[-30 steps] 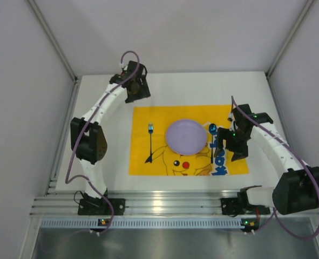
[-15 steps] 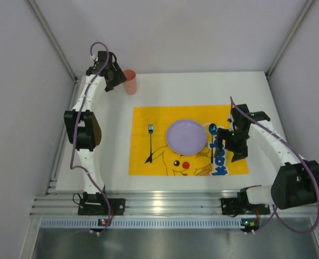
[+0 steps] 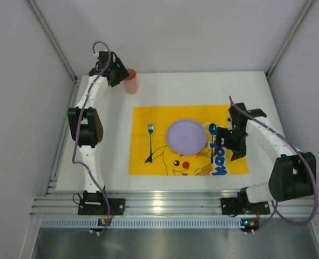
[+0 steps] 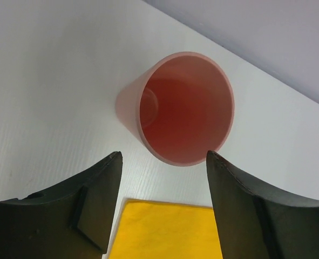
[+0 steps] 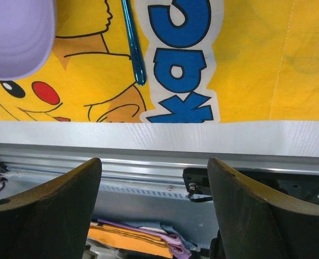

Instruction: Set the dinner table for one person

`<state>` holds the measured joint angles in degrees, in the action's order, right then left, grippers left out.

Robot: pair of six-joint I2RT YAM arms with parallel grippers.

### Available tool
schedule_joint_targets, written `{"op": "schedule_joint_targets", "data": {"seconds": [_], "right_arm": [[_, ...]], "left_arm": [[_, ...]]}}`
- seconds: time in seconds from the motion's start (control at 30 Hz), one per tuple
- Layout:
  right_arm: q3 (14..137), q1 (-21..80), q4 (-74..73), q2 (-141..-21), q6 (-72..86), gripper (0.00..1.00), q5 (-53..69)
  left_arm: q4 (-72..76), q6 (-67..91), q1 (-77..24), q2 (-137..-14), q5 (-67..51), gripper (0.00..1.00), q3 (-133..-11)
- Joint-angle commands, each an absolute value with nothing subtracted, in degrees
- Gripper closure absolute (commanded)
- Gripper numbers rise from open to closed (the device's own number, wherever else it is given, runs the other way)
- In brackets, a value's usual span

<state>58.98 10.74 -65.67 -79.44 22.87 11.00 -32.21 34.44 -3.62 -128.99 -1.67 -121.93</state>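
Observation:
A pink cup (image 3: 130, 82) stands upright at the back left of the white dinner table (image 3: 105, 135). My left gripper (image 3: 117, 74) hangs open just left of it. In the left wrist view the cup (image 4: 186, 108) sits just beyond the open left gripper (image 4: 164, 156), not between the fingers. On the yellow cloth (image 3: 143, 162) lie a purple plate (image 3: 186, 135), a fork (image 3: 150, 141) to its left and a blue spoon (image 3: 212, 135) to its right. My right gripper (image 3: 235, 150) hovers open and empty over the cloth's right side, near the spoon handle (image 5: 133, 48).
The ribbed aluminium rail (image 3: 164, 205) runs along the near table edge, showing as the rail (image 5: 148, 162) between the right fingers. Grey walls close in the table at the back and both sides. The cloth's corner (image 4: 164, 232) shows between the left fingers in the left wrist view.
The left gripper has swung from above the cup out to the back left, uncovering the cup, then edged back beside it. The right arm has hardly moved.

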Motion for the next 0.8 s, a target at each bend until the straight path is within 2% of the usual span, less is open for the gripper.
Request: {"op": "schedule_joint_targets", "data": {"seconds": [0.0, 0.17, 0.33, 0.6, 0.63, 0.67, 0.77], "right_arm": [[61.17, 11.25, -63.99, -80.15, 24.17, 0.2, 10.37], [61.52, 11.16, -63.46, -81.12, 24.43, 0.2, 10.2], [62.4, 11.16, -63.46, -82.0, 24.26, 0.2, 9.84], [63.28, 11.16, -63.72, -82.53, 23.99, 0.2, 9.32], [63.28, 11.16, -63.81, -82.62, 23.99, 0.2, 9.32], [63.37, 11.16, -63.9, -82.7, 23.99, 0.2, 9.23], [64.24, 11.25, -64.51, -82.71, 23.91, 0.21, 8.53]], "left_arm": [[-26.02, 35.15, -2.64, -126.92, -3.6, 0.31, -122.7], [-28.64, 35.07, -2.11, -128.05, -0.45, 0.34, -123.39], [-33.21, 34.9, -1.58, -135.07, -1.75, 0.48, -130.49], [-35.07, 33.67, -1.58, -139.48, -4.48, 0.56, -132.01], [-35.16, 33.4, -1.58, -139.48, -4.48, 0.62, -132.1], [-35.33, 33.31, -1.58, -139.4, -4.22, 0.79, -132.1], [-35.86, 32.35, -1.67, -138.08, -4.04, 1.0, -132.01]]}}
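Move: The pink cup stands about 5 cm ahead of the left hand and 4 cm to its right, its middle some 10 cm below. The placemat's middle is roughly 23 cm back and 36 cm right of the hand; the fork on it lies about 27 cm back and 15 cm right, both some 15 cm down. From the right hand the cup is about 42 cm ahead, 53 cm left and a little lower. The left fingers close on the pink cup's wall at the rim's near-left side, one finger inside and one outside. To get there the hand eases forward about 3 cm and slightly left, then sinks some 8 cm from its highest point, drawing back a little; late on the fingers tip down about 10 degrees and the gap goes from wide to nearly shut. ##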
